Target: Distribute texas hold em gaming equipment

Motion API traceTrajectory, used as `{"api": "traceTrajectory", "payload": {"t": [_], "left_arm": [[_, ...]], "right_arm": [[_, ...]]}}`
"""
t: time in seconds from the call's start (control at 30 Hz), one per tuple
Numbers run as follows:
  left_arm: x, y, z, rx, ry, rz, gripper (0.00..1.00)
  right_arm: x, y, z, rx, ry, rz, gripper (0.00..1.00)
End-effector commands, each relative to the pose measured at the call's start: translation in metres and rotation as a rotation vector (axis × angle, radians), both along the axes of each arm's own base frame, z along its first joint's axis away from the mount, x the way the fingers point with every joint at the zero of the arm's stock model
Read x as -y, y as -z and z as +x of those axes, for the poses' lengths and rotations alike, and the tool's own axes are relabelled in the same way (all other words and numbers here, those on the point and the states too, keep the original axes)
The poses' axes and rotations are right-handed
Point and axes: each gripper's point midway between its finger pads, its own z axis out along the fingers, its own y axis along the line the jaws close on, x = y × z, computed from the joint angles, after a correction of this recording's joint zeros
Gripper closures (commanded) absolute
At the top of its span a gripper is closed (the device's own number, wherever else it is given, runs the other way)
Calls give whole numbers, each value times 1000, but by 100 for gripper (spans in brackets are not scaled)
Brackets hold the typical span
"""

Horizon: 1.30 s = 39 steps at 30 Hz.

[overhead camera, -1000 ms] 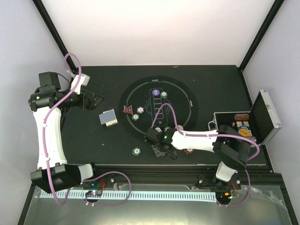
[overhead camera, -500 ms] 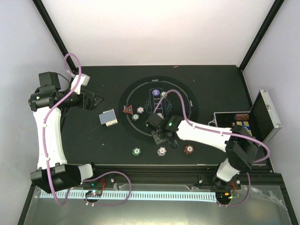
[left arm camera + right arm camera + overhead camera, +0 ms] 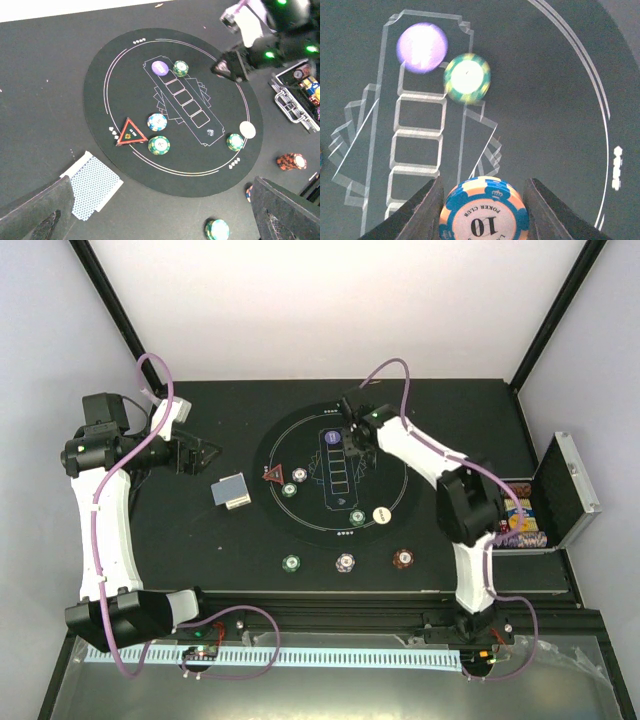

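Note:
My right gripper (image 3: pixel 351 430) hangs over the far side of the round black mat (image 3: pixel 400 455), shut on a blue-and-orange chip (image 3: pixel 484 214) marked 10. Just beyond it on the mat lie a purple disc (image 3: pixel 422 47) and a green chip (image 3: pixel 467 78). Also on the mat are a red triangle (image 3: pixel 130 133), a blue-white chip (image 3: pixel 157 122), two green chips (image 3: pixel 159 145) (image 3: pixel 235 142) and a white disc (image 3: pixel 247 130). Blue-backed cards (image 3: pixel 231 491) lie left of the mat. My left gripper (image 3: pixel 203 453) stands open and empty at the far left, above the table.
Three stacks of chips, green (image 3: pixel 291 563), white-purple (image 3: pixel 345 562) and red (image 3: pixel 403 559), sit in a row in front of the mat. An open silver-edged black case (image 3: pixel 565 490) with more chips stands at the right edge. The right arm stretches across the mat's right side.
The right arm swung from the mat's near edge to its far side, carrying the chip and uncovering the white disc and the front white-purple chip. The left arm stayed still.

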Motion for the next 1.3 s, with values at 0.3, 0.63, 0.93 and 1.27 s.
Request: {"api": "traceTrajectory", "payload": {"t": [0.3,0.63,0.93,1.27], "left_arm": [[-1,-4,8,26,9,-12,1],[-2,-3,12,22,7,-25,1],[-4,-2,15,19,-4,-20,1],[-4,-4,12,24,-12,-10,1]], "right_arm": [[33,59,107,-55,95,-23,74],[32,80,134,-66,118,21,69],[31,76,141,-53,126,53,38],[38,-14,129,48,123,82,33]]}}
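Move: The blue-white chip is already held in the right fingers; its spot on the black mat lies about 13 cm ahead, 3 cm to the right and 10 cm below. At that depth, the green chip sits roughly 11 cm ahead and 1 cm left of this hand, the purple disc some 13 cm ahead and 6 cm left. From the idle left hand the spot is about 26 cm ahead, 35 cm right and 30 cm down. The blue-white chip, still pinched in the right fingers, is carried quickly forward about 13 cm and down some 9 cm, drifting slightly right, to the bare mat just right of the green chip, the wrist turning a little clockwise. The descent slows near the mat; then the fingers open, let go of the chip and rise straight up a couple of centimetres. ##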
